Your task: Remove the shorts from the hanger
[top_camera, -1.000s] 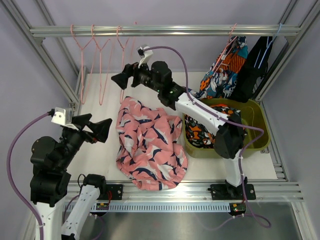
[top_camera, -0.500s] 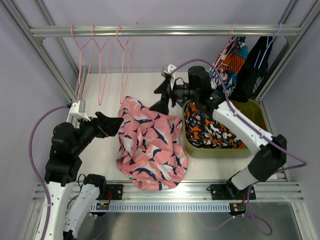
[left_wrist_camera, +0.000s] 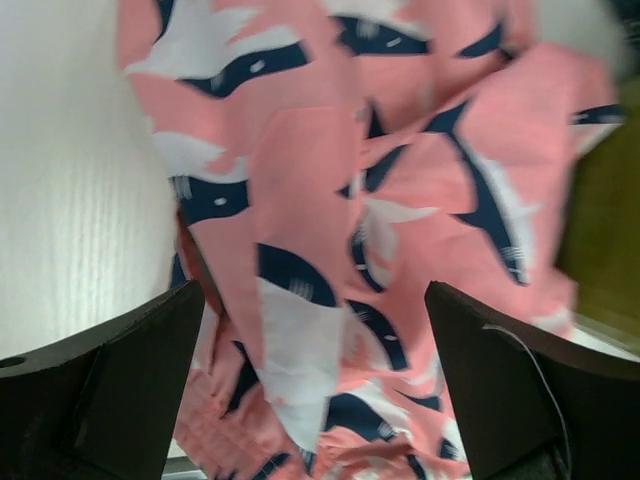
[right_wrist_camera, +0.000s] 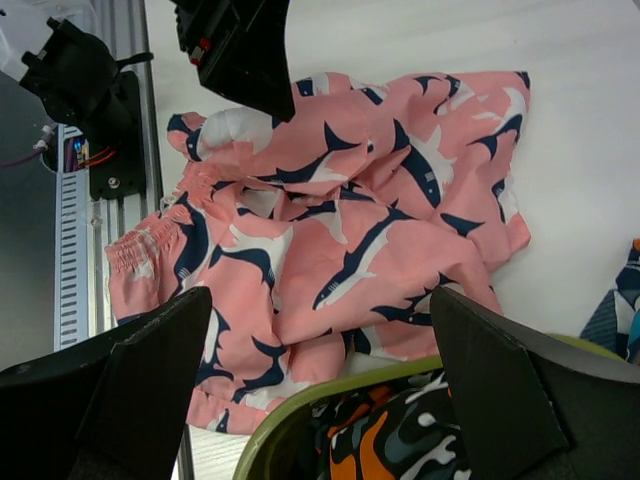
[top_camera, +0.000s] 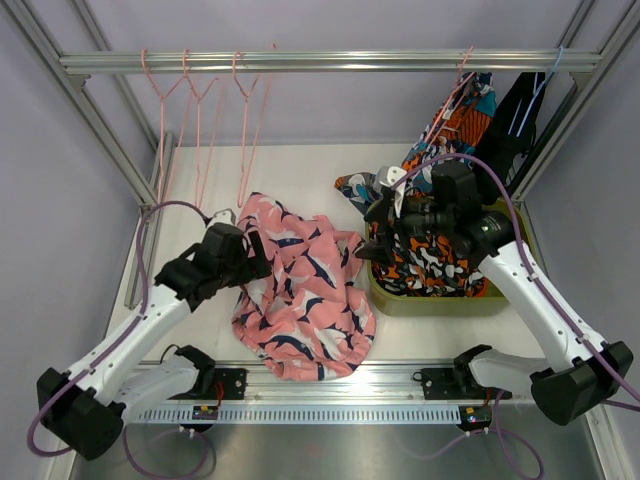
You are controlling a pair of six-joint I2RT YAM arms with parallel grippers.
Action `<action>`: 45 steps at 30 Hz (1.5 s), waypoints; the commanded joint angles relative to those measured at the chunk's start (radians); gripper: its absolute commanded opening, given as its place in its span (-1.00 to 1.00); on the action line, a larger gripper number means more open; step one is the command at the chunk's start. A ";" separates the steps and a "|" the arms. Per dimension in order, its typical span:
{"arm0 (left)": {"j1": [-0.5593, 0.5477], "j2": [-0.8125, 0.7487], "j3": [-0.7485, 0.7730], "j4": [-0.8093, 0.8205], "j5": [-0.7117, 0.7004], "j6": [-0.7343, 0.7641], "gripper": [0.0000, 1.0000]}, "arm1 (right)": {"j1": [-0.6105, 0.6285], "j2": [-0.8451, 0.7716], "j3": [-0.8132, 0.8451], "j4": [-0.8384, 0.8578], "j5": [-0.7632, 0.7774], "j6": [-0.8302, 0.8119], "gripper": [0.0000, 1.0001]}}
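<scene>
Pink shorts (top_camera: 300, 290) with a navy-white shark print lie crumpled on the table, off any hanger. My left gripper (top_camera: 254, 256) hovers open over their left edge; in the left wrist view its jaws (left_wrist_camera: 320, 395) straddle the pink fabric (left_wrist_camera: 400, 200) without closing on it. My right gripper (top_camera: 368, 232) is open above the left rim of the bin, with nothing between its fingers (right_wrist_camera: 320, 400). Teal-orange-navy print shorts (top_camera: 462, 120) hang on a pink hanger at the back right. Black shorts (top_camera: 515, 115) hang beside them.
An olive bin (top_camera: 510, 285) at the right holds orange-black-white camouflage shorts (top_camera: 430, 262). Its rim (right_wrist_camera: 300, 405) shows in the right wrist view. Empty pink hangers (top_camera: 200, 110) hang on the rail (top_camera: 330, 62) at the back left. A fold of printed fabric (top_camera: 352, 186) lies behind the bin.
My left arm has swung right and down over the pink shorts' left edge. My right arm has pulled back from the hangers to the bin's left rim. Both grippers stayed open.
</scene>
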 commanded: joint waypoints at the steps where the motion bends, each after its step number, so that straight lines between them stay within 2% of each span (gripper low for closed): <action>1: -0.023 0.045 -0.082 0.070 -0.106 -0.033 0.87 | -0.047 -0.046 -0.028 -0.035 0.031 -0.021 0.99; 4: -0.061 0.134 -0.131 0.155 -0.052 -0.027 0.71 | -0.066 -0.052 -0.024 -0.059 0.032 -0.030 0.99; 5: -0.072 0.152 -0.137 0.170 -0.028 -0.022 0.52 | -0.066 -0.055 -0.021 -0.063 0.031 -0.030 0.99; 8: -0.109 0.185 -0.157 0.245 0.023 0.006 0.30 | -0.067 -0.064 -0.022 -0.073 0.008 -0.033 0.99; 11: -0.123 0.169 -0.160 0.301 0.127 0.056 -0.14 | -0.067 -0.075 -0.013 -0.101 -0.024 -0.053 0.99; 12: -0.123 0.153 -0.156 0.308 0.149 0.072 -0.45 | -0.067 -0.078 -0.004 -0.124 -0.049 -0.066 0.99; 14: -0.123 0.097 -0.133 0.336 0.226 0.122 -0.67 | -0.066 -0.087 0.023 -0.161 -0.102 -0.127 0.99; 15: -0.123 0.024 -0.117 0.341 0.241 0.138 -0.89 | -0.067 -0.086 0.040 -0.217 -0.121 -0.197 0.99; 16: -0.123 -0.010 -0.099 0.341 0.256 0.174 -0.95 | -0.067 -0.089 0.054 -0.243 -0.133 -0.226 0.99; 18: -0.123 -0.105 -0.033 0.342 0.310 0.219 -1.00 | -0.066 -0.096 0.082 -0.262 -0.138 -0.247 0.99; 21: -0.123 -0.159 0.056 0.379 0.429 0.294 -1.00 | -0.067 -0.112 0.100 -0.280 -0.133 -0.363 0.99; 23: -0.123 -0.165 0.106 0.381 0.523 0.331 -1.00 | -0.067 -0.124 0.099 -0.296 -0.174 -0.449 0.99; 24: -0.123 -0.158 0.160 0.375 0.555 0.343 -1.00 | -0.067 -0.127 0.099 -0.331 -0.199 -0.572 0.99; 26: -0.123 -0.122 0.212 0.362 0.651 0.371 -0.99 | -0.066 -0.144 0.076 -0.301 -0.266 -0.641 0.99; 28: -0.123 -0.086 0.281 0.371 0.727 0.377 -0.99 | -0.052 -0.155 0.054 -0.207 -0.290 -0.586 0.99; 29: -0.123 -0.078 0.300 0.385 0.744 0.374 -0.99 | -0.032 -0.150 0.047 -0.129 -0.258 -0.548 0.99; 32: -0.123 -0.044 0.372 0.439 0.758 0.374 -0.95 | 0.106 -0.098 0.082 -0.083 -0.091 -0.458 0.99; 35: -0.123 -0.009 0.430 0.526 0.779 0.374 -0.94 | 0.189 -0.055 0.088 0.046 -0.051 -0.295 0.99; 37: -0.123 0.014 0.455 0.566 0.807 0.356 -0.93 | 0.215 -0.029 0.087 0.110 -0.017 -0.167 0.99; 38: -0.123 0.034 0.478 0.586 0.842 0.345 -0.93 | 0.239 -0.018 0.087 0.156 0.061 -0.141 0.99; 41: -0.123 0.054 0.515 0.689 0.919 0.288 -0.93 | 0.243 0.040 0.120 0.158 0.126 -0.106 0.99; 43: -0.123 0.059 0.525 0.723 0.951 0.256 -0.93 | 0.243 0.069 0.139 0.149 0.088 -0.099 0.99; 45: -0.123 0.056 0.525 0.817 0.966 0.221 -0.90 | 0.246 0.080 0.145 0.181 -0.041 -0.031 0.94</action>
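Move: The pink shorts lie heaped with their middle about 9 cm right of the left hand, 5 cm back and 10 cm below; their near-left fold is almost under its open fingers. From the right hand that heap is some 14 cm left, 12 cm back and 24 cm down. The green bin sits roughly 40 cm right of the left hand and 2 cm ahead, 6 cm lower. Left dips 9 cm, pinches shorts, lifts 40 cm rightward; open right hand backs, then reaches left towards them. ##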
